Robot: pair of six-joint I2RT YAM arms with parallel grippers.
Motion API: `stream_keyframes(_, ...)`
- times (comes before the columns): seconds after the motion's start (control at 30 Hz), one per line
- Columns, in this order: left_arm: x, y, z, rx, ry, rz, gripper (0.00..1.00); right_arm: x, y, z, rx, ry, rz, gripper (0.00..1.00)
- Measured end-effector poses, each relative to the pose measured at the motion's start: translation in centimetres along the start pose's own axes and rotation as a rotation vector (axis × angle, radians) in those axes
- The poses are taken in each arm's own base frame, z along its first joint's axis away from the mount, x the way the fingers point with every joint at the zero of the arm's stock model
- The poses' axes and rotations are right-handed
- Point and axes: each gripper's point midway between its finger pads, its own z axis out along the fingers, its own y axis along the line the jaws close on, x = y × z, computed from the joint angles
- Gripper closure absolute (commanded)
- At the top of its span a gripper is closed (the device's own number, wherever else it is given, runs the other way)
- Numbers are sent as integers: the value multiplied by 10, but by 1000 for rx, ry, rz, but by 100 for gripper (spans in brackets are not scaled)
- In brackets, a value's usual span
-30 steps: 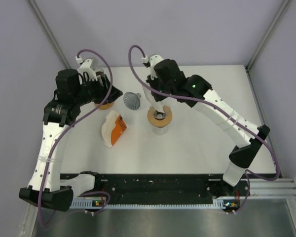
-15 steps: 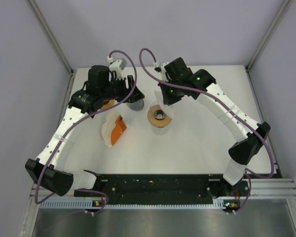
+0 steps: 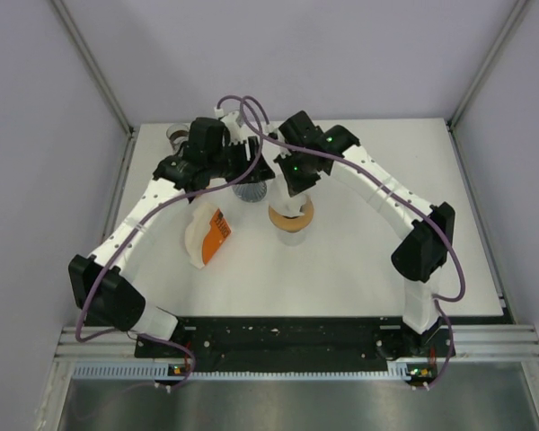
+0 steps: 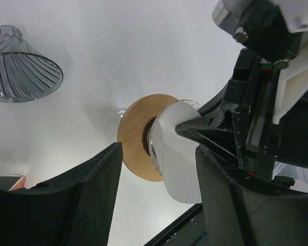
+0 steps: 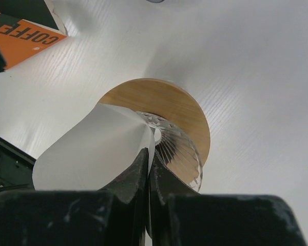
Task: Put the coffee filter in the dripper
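A white paper coffee filter [image 5: 92,148] hangs pinched at its edge in my shut right gripper [image 5: 149,154]. Its lower edge touches the rim of the clear ribbed glass dripper [image 5: 182,151], which sits on a round wooden collar [image 5: 169,102]. From above, the right gripper [image 3: 294,193] is right over the dripper [image 3: 290,217]. My left gripper [image 4: 159,200] is open with nothing between its fingers. It faces the filter [image 4: 179,154] and wooden collar [image 4: 136,138] from the left side. In the top view the left gripper [image 3: 251,175] hangs just left of the right one.
A second, grey ribbed dripper [image 4: 20,66] stands on the table left of the wooden one, under the left wrist [image 3: 249,189]. An orange and white pack of filters [image 3: 208,233] lies at front left. A glass [image 3: 175,135] stands at the back left corner.
The left arm has swung right from the back left to beside the dripper, staying open. The right gripper has shifted the filter over the dripper's rim.
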Motion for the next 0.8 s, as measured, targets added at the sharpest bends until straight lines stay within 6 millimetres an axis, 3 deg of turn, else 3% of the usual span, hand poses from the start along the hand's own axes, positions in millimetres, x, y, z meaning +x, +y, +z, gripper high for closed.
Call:
stream_keyframes(0.13,13,0,16,-16,43,12,46,0,-1,0,2,1,-1,100)
stream_keyframes(0.3,22,-4,21,-30,58,60,56,0,-4,1,13,-1,-8,100)
stream_keyframes(0.47,30,1,25,-58,67,107,76,-2,-9,1,30,-7,-13,86)
stream_keyframes(0.63,41,11,29,-82,93,122,94,-7,-12,1,24,-25,-12,56)
stream_keyframes(0.8,45,14,31,-85,105,125,100,-10,-12,-2,8,-40,-12,47)
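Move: The coffee filter hangs from the right gripper's shut fingers. Its middle is about 4 cm back, 4 cm right and 8 cm below the left hand, and some 2 cm back, 2 cm left and 2 cm below the right. The dripper on its wooden ring is nearly under the right hand, 1 cm back and 6 cm down. From the left hand, the ribbed glass cone lies about 8 cm ahead, 6 cm left and 25 cm down. Sink the left gripper about 5 cm, edging slightly right early on, to the near upper edge of the coffee filter. Roll it some 10 degrees so its left side lifts, and close the open fingers to pinch the paper there. Hold the right gripper almost in place while the left closes, then spread its fingers about halfway to free its side of the filter, easing roughly 1.5 cm forward. ##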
